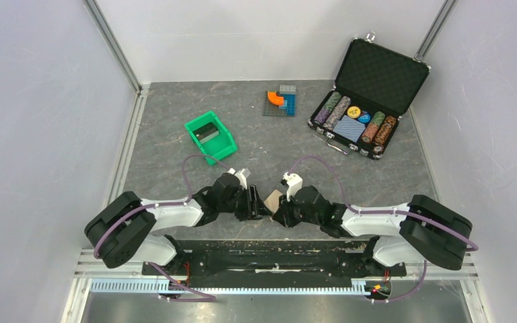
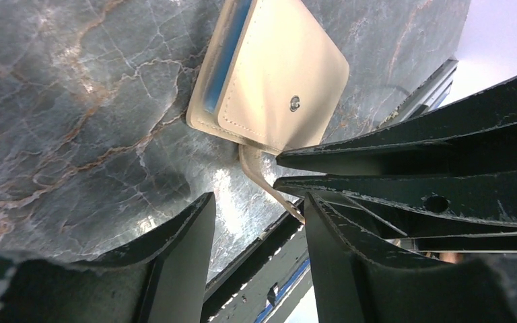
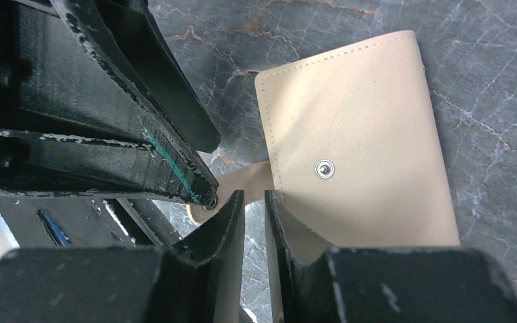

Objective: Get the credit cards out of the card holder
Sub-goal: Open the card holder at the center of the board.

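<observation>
The card holder [image 1: 273, 199] lies folded shut on the marble table between my two grippers. In the left wrist view the card holder [image 2: 279, 70] shows a tan cover, a metal snap [image 2: 295, 103] and a blue inner edge. Its strap tab [image 2: 261, 176] hangs loose toward the table's near edge. No credit cards show; they are hidden. My left gripper [image 2: 259, 198] is open with the strap between its fingertips. My right gripper [image 3: 254, 195] has a narrow gap, its tips at the strap tab [image 3: 246, 176] and the holder's corner [image 3: 363, 134]. Nothing sits between its fingers.
A green bin [image 1: 211, 136] stands at the back left. An open black chip case [image 1: 370, 101] sits at the back right, and small coloured blocks [image 1: 281, 101] lie in the back middle. The table's near edge rail [image 1: 276, 249] runs close to the grippers.
</observation>
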Robot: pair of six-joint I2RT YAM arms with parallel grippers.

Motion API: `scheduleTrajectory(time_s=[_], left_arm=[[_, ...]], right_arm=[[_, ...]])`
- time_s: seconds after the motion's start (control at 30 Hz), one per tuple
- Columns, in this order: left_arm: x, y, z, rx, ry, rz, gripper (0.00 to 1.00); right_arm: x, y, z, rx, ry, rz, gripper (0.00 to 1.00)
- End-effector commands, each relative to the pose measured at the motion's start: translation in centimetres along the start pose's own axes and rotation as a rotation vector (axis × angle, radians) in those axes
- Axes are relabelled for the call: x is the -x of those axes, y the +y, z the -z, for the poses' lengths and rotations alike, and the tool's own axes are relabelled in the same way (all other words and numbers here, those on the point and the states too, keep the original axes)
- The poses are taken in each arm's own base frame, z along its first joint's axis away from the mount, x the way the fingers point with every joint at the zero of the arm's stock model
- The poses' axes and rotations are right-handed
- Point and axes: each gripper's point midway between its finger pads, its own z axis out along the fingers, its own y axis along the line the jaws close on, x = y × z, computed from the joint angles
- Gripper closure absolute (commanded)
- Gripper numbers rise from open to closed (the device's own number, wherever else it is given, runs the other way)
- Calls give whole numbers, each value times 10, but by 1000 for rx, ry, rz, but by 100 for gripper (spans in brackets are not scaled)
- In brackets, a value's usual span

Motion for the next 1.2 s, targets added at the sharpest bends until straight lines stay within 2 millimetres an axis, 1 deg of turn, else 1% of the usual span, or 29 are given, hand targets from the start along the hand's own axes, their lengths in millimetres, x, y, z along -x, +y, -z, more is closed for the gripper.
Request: scheduleTrajectory(time_s=[0.0,0.23,0.4,0.5,0.53,0.57,0.67,0.7,0.83,0.9,1.07,1.17], left_arm=[[0,-16,-3,-65,2,14,43],[-4,-16,-6,-58,15,15,43],[-7,-16,-8,-54,31,23,55],[-10,-12,-10,-42,41,26,65],[-10,-12,-10,-40,43,27,70],[-11,-11,-10,-38,45,27,77],[-11,-10,-9,-33,43,23,95],[-11,-10,-9,-31,41,19,97],[-7,-11,-6,-18,27,-1,98],[-6,-11,-4,-14,21,-11,98],[-5,-12,-3,-18,15,-21,98],[-5,-12,-2,-18,14,-22,98]], right_arm=[[8,2,0,5,-44,-8,81],[6,5,0,23,-46,-20,82],[5,5,2,27,-46,-19,82],[6,3,3,17,-45,2,82],[7,3,3,15,-42,18,82],[9,-2,3,-13,-45,36,82],[23,-8,9,-66,-68,94,79],[28,-9,12,-81,-75,116,78],[56,-12,28,-136,-125,214,71],[64,-17,33,-171,-132,266,65],[71,-25,38,-205,-109,355,42],[71,-26,36,-201,-99,386,34]])
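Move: The card holder's strap runs down between the left hand's parted fingers, about 1 cm back and 1 cm below its hand point; the closed holder's middle is some 4 cm ahead, 3 cm right and 2 cm below. From the right hand, with its nearly shut fingertips at the cover's loose edge, the holder's middle is roughly 4 cm ahead, 1 cm right and 1 cm below, the strap 2 cm back, 1 cm left and 1 cm below. Left fingers pinch the strap while the right hand, spreading, rises about 5 cm and 4 cm forward, raising the cover. ##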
